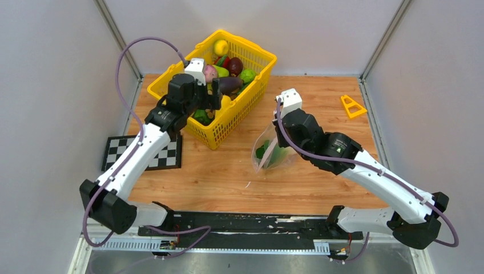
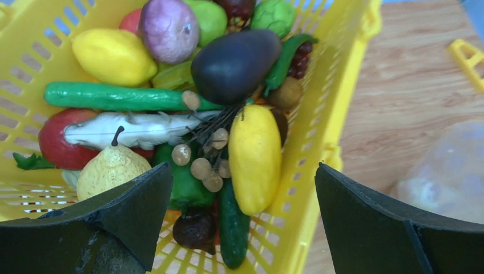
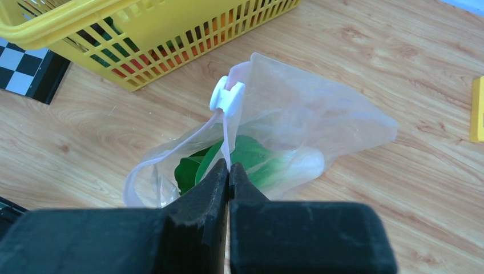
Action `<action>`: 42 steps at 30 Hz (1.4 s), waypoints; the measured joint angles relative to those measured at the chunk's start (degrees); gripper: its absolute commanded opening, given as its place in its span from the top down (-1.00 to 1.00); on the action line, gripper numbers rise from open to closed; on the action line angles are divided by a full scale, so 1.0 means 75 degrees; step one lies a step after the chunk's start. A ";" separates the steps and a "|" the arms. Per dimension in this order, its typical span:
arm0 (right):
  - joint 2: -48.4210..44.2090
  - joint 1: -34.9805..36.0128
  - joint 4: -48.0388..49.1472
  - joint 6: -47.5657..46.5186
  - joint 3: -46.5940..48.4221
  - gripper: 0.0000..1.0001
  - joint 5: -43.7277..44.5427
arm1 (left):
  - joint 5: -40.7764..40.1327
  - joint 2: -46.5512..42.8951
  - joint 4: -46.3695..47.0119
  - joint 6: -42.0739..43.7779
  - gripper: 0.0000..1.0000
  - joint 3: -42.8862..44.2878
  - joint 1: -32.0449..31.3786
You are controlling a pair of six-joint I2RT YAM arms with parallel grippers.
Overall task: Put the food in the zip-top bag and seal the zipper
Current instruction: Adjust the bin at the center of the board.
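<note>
The food (image 1: 231, 84) fills a yellow lattice basket (image 1: 259, 51): a dark eggplant (image 2: 234, 63), a yellow squash (image 2: 254, 157), a cucumber (image 2: 114, 96), a pear (image 2: 108, 168) and more. My left gripper (image 2: 243, 171) hangs open over the basket's near corner, holding nothing; it also shows from above (image 1: 212, 94). The clear zip-top bag (image 3: 319, 123) lies on the table with a green leafy vegetable (image 3: 245, 157) inside. My right gripper (image 3: 229, 166) is shut on the pale zipper (image 3: 225, 134) below its white slider (image 3: 226, 94), lifting the mouth open.
A checkerboard card (image 1: 142, 151) lies left of the basket. An orange triangle (image 1: 352, 106) sits at the back right of the wooden table. Grey walls close in both sides and the back. The bag (image 1: 268, 151) rests just right of the basket.
</note>
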 measured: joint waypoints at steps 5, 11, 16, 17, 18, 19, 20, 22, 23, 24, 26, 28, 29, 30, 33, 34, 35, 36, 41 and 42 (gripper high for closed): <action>-0.0012 0.0000 0.0052 0.0006 -0.0067 1.00 -0.0157 | -0.0154 0.1008 -0.0353 0.0195 -1.00 0.0254 0.0122; -0.0073 0.0000 0.0055 0.0003 -0.0093 1.00 -0.0201 | -0.0041 0.1521 -0.0667 0.0516 -1.00 0.0277 0.0192; -0.0198 -0.0003 0.0076 0.0003 -0.0134 1.00 -0.0163 | 0.0527 0.1466 -0.0519 0.0953 -1.00 0.0187 -0.0096; -0.0221 -0.0003 0.0079 0.0003 -0.0143 1.00 -0.0157 | 0.0641 0.1437 -0.0510 0.1072 -1.00 0.0154 -0.0262; -0.0251 -0.0003 0.0082 0.0003 -0.0154 1.00 -0.0149 | 0.0758 0.1419 -0.0530 0.1189 -0.99 0.0131 -0.0466; -0.0280 -0.0003 0.0082 0.0003 -0.0169 1.00 -0.0140 | 0.0866 0.1413 -0.0577 0.1329 -0.97 0.0111 -0.0697; -0.0312 -0.0006 0.0085 0.0003 -0.0178 1.00 -0.0131 | 0.1008 0.1413 -0.0629 0.1454 -0.96 0.0076 -0.0935; -0.0373 -0.0012 0.0093 0.0003 -0.0210 1.00 -0.0099 | 0.1247 0.1413 -0.0711 0.1513 -0.95 -0.0122 -0.1364; -0.0417 -0.0020 0.0093 0.0003 -0.0227 1.00 -0.0079 | 0.1276 0.1416 -0.0592 0.1585 -0.95 -0.0221 -0.1542; -0.0463 -0.0023 0.0102 0.0006 -0.0248 1.00 -0.0052 | 0.1384 0.1413 -0.0574 0.1556 -0.95 -0.0321 -0.1644; -0.0583 -0.0038 0.0105 0.0015 -0.0318 1.00 0.0035 | 0.1536 0.1355 -0.0571 0.1620 -0.96 -0.0565 -0.1807; -0.0685 -0.0047 0.0099 0.0029 -0.0347 1.00 0.0128 | 0.1591 0.1300 -0.0609 0.1614 -0.99 -0.0816 -0.1891; -0.0720 -0.0055 0.0099 0.0032 -0.0347 1.00 0.0166 | 0.1574 0.1271 -0.0606 0.1617 -0.99 -0.0883 -0.1918; -0.0761 -0.0070 0.0099 0.0032 -0.0347 1.00 0.0204 | 0.1518 0.1215 -0.0595 0.1612 -1.00 -0.0918 -0.1932; -0.0860 -0.0087 0.0099 0.0032 -0.0347 1.00 0.0291 | 0.1198 0.0871 -0.0536 0.1585 -1.00 -0.0909 -0.1935; -0.0874 -0.0087 0.0096 0.0035 -0.0347 1.00 0.0309 | 0.1084 0.0740 -0.0519 0.1585 -1.00 -0.0892 -0.1935; -0.0889 -0.0087 0.0096 0.0038 -0.0347 1.00 0.0321 | 0.0965 0.0592 -0.0519 0.1588 -1.00 -0.0831 -0.1935; -0.0901 -0.0087 0.0093 0.0044 -0.0347 1.00 0.0323 | 0.0854 0.0472 -0.0516 0.1594 -1.00 -0.0702 -0.1926; -0.0915 -0.0087 0.0064 0.0117 -0.0350 1.00 0.0318 | 0.0522 0.0303 -0.0210 0.1617 -1.00 0.0128 -0.1655; -0.0915 -0.0087 0.0055 0.0146 -0.0350 1.00 0.0312 | 0.0478 0.0303 -0.0102 0.1585 -1.00 0.0224 -0.1495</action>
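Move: The left hand hangs wide open over the near right part of the yellow bin; the bin's middle is about 9 cm ahead, 2 cm left and 18 cm below. The yellow squash lies some 6 cm ahead, 3 cm right and 16 cm below, the eggplant 14 cm ahead and 4 cm right. The bag is roughly 12 cm back and 21 cm right. From the right hand, the bin's middle is about 22 cm ahead and 24 cm left. Dipping its spread fingers some 8 cm down into the bin as it tilts down, the left hand drags the bin back and to the right, about 10 cm each way, swinging roughly 30 degrees clockwise and sinking further, then lifts about 12 cm, easing forward. Fingers stay open. The right hand keeps its pinch on the bag, shifting 3 cm right and slightly up. ##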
